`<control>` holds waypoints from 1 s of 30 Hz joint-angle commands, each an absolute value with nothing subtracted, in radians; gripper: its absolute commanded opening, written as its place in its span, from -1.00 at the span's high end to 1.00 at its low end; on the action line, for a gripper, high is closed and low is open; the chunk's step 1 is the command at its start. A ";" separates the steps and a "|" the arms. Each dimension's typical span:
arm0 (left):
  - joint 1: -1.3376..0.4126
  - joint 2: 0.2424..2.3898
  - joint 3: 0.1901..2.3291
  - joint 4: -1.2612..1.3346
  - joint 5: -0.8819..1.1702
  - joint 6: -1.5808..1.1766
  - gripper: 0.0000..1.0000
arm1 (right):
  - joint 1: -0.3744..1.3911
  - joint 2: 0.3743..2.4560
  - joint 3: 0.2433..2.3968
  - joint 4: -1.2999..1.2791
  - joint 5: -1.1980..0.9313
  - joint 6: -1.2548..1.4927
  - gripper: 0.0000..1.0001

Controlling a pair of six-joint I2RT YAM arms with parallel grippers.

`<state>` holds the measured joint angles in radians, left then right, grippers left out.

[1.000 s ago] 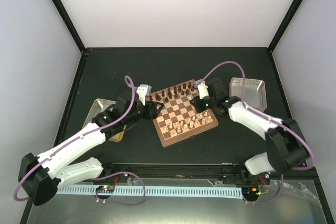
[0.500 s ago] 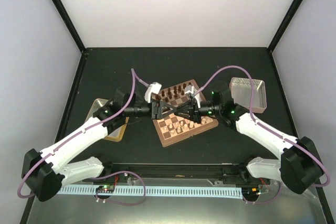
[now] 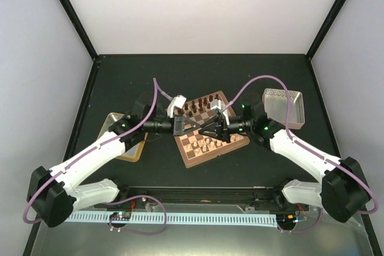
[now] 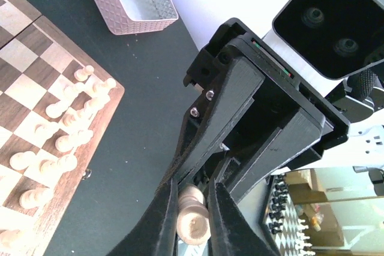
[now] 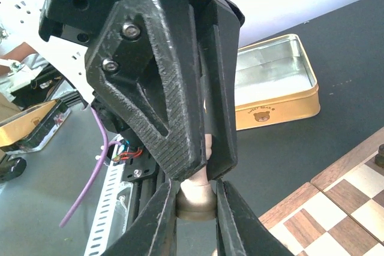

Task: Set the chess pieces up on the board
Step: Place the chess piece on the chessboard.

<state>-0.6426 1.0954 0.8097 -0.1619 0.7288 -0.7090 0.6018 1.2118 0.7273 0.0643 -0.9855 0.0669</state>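
A cream chess piece (image 5: 196, 203) hangs in the air above the board (image 3: 192, 159), gripped from both sides. My right gripper (image 5: 197, 189) is shut on its round base. My left gripper (image 4: 193, 195) is shut on the same piece (image 4: 193, 223) higher up, pointing head-on at the right one. In the top view the two grippers meet tip to tip (image 3: 201, 127) over the board's middle. More cream chess pieces (image 3: 207, 143) stand in the near rows, and dark chessmen (image 3: 201, 105) fill the far rows.
A gold tin (image 5: 276, 85) lies left of the board, partly under my left arm (image 3: 96, 154). A pale patterned tray (image 3: 285, 106) sits at the board's right. The table's front rail (image 3: 198, 217) runs between the arm bases.
Both arms swung in from the board's sides and met over it. The left gripper, open half a second ago, has shut on the piece held by the right gripper.
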 commanded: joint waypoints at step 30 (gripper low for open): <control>-1.101 1.084 0.636 -0.396 -0.202 -0.626 0.93 | 0.599 0.892 0.604 -0.092 0.033 0.520 -0.38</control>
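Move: Both grippers meet on one white chess piece over the board. The empty near-left corner square lies some 20 cm below the left hand, about 2 cm to its left and level fore and aft. Beside it, a pawn stands about 2 cm ahead and 3 cm left of the left hand, and a white knight about 1 cm ahead, straight below otherwise. From the right hand that square is roughly 3 cm left, level fore and aft and 20 cm down. The right fingers open and let go of the white piece; that hand withdraws first forward, then mostly to the right, about 13 cm in all, swinging clockwise over 50 degrees. The left hand keeps its pinch, waits briefly, then sinks some 12 cm towards the corner square, edging left and finally back a little while its fingertips tip steeply downward. ##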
